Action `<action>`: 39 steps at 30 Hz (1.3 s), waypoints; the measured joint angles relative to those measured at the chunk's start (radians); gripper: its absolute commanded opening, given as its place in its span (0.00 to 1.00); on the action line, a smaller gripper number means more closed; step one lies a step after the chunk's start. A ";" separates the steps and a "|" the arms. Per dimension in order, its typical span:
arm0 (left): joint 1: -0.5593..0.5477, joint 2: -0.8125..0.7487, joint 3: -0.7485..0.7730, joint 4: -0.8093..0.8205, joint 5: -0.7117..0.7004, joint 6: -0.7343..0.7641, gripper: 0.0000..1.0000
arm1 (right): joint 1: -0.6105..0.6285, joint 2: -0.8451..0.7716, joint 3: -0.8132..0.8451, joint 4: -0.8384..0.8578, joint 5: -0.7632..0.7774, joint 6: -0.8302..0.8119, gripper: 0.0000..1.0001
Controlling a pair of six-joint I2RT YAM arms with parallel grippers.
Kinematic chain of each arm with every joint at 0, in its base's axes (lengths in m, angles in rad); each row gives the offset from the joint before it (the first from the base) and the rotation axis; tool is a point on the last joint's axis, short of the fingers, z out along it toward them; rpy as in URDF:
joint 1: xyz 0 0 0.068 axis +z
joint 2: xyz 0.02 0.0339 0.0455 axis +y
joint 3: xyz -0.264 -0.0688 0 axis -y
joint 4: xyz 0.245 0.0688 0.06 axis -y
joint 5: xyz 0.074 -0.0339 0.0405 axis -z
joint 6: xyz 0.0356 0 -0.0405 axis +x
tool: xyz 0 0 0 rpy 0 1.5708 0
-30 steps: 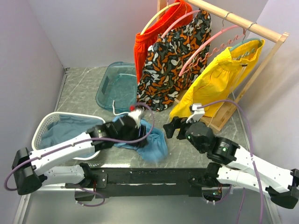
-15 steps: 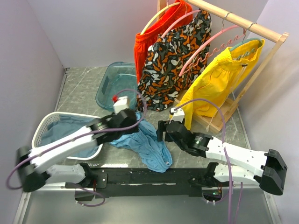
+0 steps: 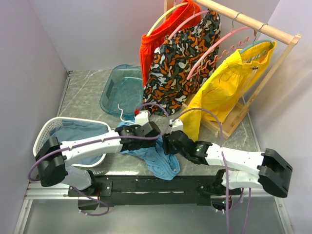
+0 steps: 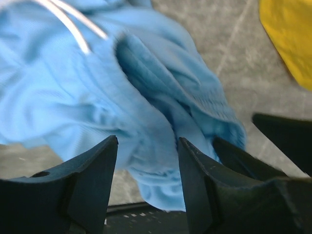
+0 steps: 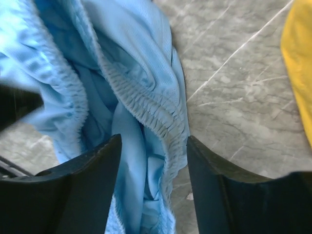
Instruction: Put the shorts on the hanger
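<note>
The light blue shorts [image 3: 157,158] lie crumpled on the table's near middle. My left gripper [image 3: 153,132] hovers over their upper end, open, with a fold of the fabric [image 4: 146,112] between and beyond its fingers [image 4: 92,180]. From the right, my right gripper [image 3: 165,143] stands open astride the gathered waistband [image 5: 156,109], grey table showing beside its right finger [image 5: 214,185]. The pink hanger [image 3: 214,45] with the wavy bar hangs bare on the wooden rack [image 3: 253,22] at the back right.
Yellow shorts [image 3: 224,87] hang beside the pink hanger, and patterned shorts [image 3: 183,68] and orange shorts [image 3: 161,44] further left. A teal tub [image 3: 122,90] stands behind. A white mesh basket [image 3: 46,134] with dull blue cloth sits at the left.
The left gripper has moved right and lower, and the shorts still lie on the table. The right arm has swung left to them, jaws narrowing.
</note>
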 measured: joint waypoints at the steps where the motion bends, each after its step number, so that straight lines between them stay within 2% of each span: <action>1: -0.013 0.002 -0.007 0.006 0.003 -0.014 0.57 | 0.000 0.016 0.000 0.006 -0.006 -0.003 0.58; 5: -0.064 0.042 -0.020 0.026 0.006 -0.085 0.57 | 0.000 0.092 0.005 0.011 -0.013 -0.003 0.45; 6: -0.077 0.055 -0.023 0.032 0.006 -0.106 0.57 | 0.000 0.102 0.006 0.011 -0.011 -0.001 0.38; 12: -0.112 0.110 -0.045 0.085 0.018 -0.196 0.56 | 0.000 0.116 0.004 -0.023 0.010 0.024 0.25; 22: -0.113 0.117 -0.111 0.192 0.013 -0.309 0.48 | -0.014 0.115 -0.007 -0.071 0.014 0.064 0.14; 27: -0.143 0.115 -0.204 0.192 0.007 -0.348 0.44 | -0.072 0.088 -0.016 -0.032 -0.021 0.078 0.14; 31: -0.151 0.117 -0.220 0.175 0.013 -0.361 0.42 | -0.087 0.067 -0.016 -0.004 -0.042 0.081 0.13; 33: -0.152 0.118 -0.220 0.169 0.013 -0.365 0.35 | -0.087 0.063 -0.016 0.000 -0.048 0.081 0.12; 34: -0.153 0.118 -0.220 0.164 0.013 -0.369 0.26 | -0.087 0.061 -0.016 0.003 -0.049 0.082 0.11; 36: -0.157 0.111 -0.220 0.144 0.011 -0.378 0.19 | -0.087 0.056 -0.016 0.003 -0.048 0.082 0.09; 37: -0.159 0.103 -0.220 0.134 0.008 -0.388 0.08 | -0.087 0.050 -0.016 0.003 -0.048 0.084 0.08; 38: -0.161 0.088 -0.220 0.115 0.005 -0.393 0.01 | -0.087 0.042 -0.016 0.002 -0.047 0.086 0.02; 39: -0.162 0.062 -0.220 0.090 0.003 -0.396 0.01 | -0.087 0.032 -0.016 0.000 -0.046 0.089 0.00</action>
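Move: Below both open grippers lies the bunched blue pair of shorts. The waistband edge for the left hand is about 5 cm back, 1 cm to its right and 9 cm down; the right hand's stretch is 1 cm right, 1 cm back and 4 cm down. The white hanger lies some 13 cm left and 8 cm ahead of the left hand, 11 cm lower; the yellow shorts' hem hangs roughly 13 cm right and 7 cm ahead of the right. Sinking about 4.5 cm and drifting slightly right, the right gripper closes on the waistband, then lifts it some 3 cm with a small push forward. The left goes down about 9 cm and back 6, swinging first right and then left again, its wrist turning some 10 degrees; low over the cloth it pinches another stretch of the waistband and begins to rise. ##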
